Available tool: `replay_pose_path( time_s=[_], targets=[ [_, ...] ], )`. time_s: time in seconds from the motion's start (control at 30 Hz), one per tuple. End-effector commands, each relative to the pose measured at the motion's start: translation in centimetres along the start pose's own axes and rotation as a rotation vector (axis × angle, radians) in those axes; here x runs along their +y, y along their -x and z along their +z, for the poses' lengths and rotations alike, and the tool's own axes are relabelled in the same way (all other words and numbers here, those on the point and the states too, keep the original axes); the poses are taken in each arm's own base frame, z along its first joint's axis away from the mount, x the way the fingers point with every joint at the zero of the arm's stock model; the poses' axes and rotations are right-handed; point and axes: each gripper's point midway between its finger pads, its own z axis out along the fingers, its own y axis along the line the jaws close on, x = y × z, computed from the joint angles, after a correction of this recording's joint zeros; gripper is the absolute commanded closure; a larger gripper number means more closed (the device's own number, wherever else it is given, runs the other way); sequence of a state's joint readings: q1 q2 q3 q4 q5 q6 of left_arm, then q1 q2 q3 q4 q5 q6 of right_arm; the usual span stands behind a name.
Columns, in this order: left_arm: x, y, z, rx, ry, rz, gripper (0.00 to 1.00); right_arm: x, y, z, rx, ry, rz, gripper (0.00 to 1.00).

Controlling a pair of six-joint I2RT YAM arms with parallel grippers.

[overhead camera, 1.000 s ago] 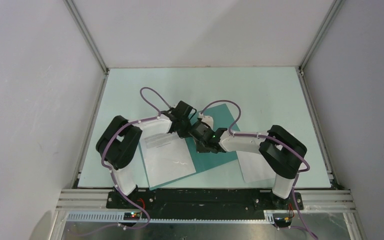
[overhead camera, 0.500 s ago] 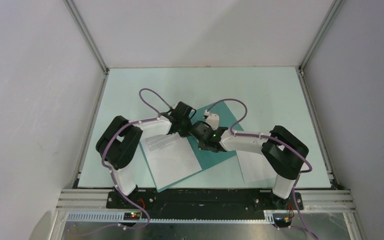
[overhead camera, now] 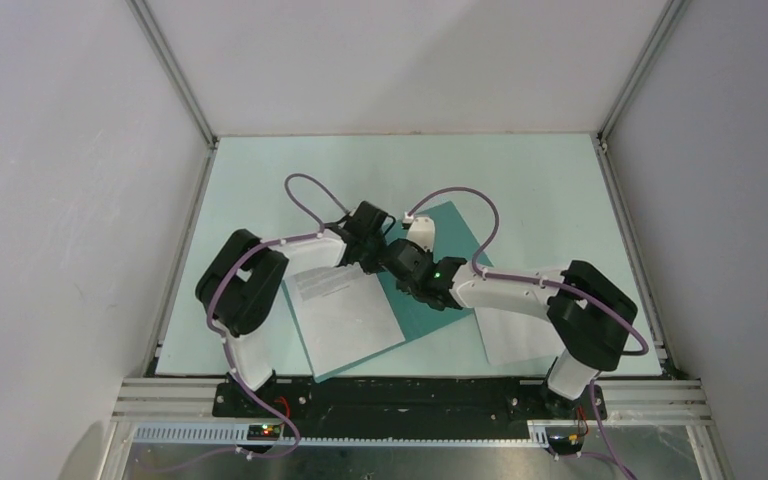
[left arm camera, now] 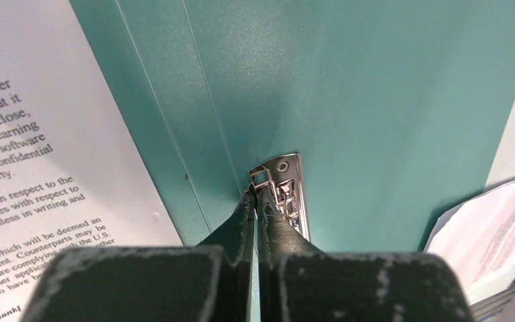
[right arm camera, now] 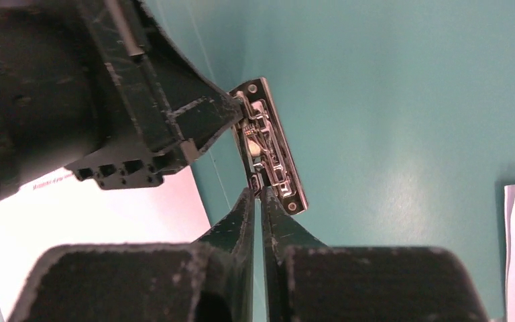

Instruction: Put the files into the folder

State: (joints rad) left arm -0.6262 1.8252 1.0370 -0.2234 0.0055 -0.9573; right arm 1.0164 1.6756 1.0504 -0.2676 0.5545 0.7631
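Note:
The teal folder (overhead camera: 452, 238) lies open mid-table, its metal clip (left arm camera: 287, 194) on the inner spine. One file (overhead camera: 348, 315), a white printed sheet, rests on the folder's left half. The other file (overhead camera: 515, 335) lies on the table to the right, partly under my right arm. My left gripper (left arm camera: 256, 194) is shut, its tips pressed against one end of the clip. My right gripper (right arm camera: 259, 191) is shut, pinching the clip's lever at the other end (right arm camera: 271, 157). The left gripper (right arm camera: 238, 104) faces it across the clip.
Both forearms cross over the folder's middle, with purple cables (overhead camera: 305, 190) arching above them. White walls and aluminium rails (overhead camera: 175, 260) enclose the pale green table (overhead camera: 520, 170) on three sides.
My right arm has swung its elbow to the right and its gripper has moved slightly farther back. The folder and the sheet on it have turned a little. The left gripper has stayed at the clip.

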Motion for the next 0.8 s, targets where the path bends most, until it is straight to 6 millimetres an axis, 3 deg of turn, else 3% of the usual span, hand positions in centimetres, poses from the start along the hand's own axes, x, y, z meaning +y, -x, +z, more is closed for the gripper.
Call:
replay_pose_path(
  time_s=[0.0,0.2,0.37,0.5,0.63,0.67,0.77],
  targets=[
    [7.2,-4.5,-0.2,0.188,0.266,0.208,1.00,0.6,3.5,-2.1,-0.073,0.076,-0.064,0.94],
    [4.4,-4.0,-0.8,0.185,0.213,0.259,1.00,1.2,3.8,-2.4,-0.040,0.148,-0.064,0.92],
    [2.3,-2.6,-1.9,0.149,0.164,0.276,0.88,1.3,4.1,-3.2,-0.003,0.203,-0.052,0.87],
    [-0.1,-0.3,-3.6,0.090,0.120,0.293,0.78,1.4,3.8,-4.2,0.024,0.286,-0.035,0.75],
    [-2.1,1.9,-5.5,0.038,0.064,0.296,0.66,1.4,2.0,-4.9,0.080,0.382,-0.010,0.67],
    [-2.3,2.2,-5.9,0.031,0.058,0.301,0.64,1.4,0.8,-5.1,0.113,0.412,-0.021,0.67],
    [-3.2,4.3,-7.6,-0.018,0.026,0.289,0.58,2.9,-0.8,-5.6,0.150,0.520,-0.016,0.76]
  ],
)
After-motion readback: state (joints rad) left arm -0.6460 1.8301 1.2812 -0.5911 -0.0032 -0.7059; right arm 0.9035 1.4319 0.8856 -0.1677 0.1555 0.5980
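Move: The clip on the folder's spine has its middle about 3 cm back and 2 cm to the right of the left fingertips, 1 cm below them; its far, hinge end is right by them. From the right hand, at the clip's raised lever, that middle lies 1 cm ahead and some 7 cm down. The sheet inside the folder is centred 12 cm left and 7 cm back of the right hand, the loose sheet about 27 cm right and 7 cm back. Backwards about 2.5 cm and turning some 15 degrees clockwise, the left hand, still shut at the clip's far end, drags clip and folder round; then it opens nearly halfway and lifts about 3 cm clear. The right hand rises some 4 cm, lets go of the raised lever, opens to about a third and eases back about 3 cm, twisting counter-clockwise. ##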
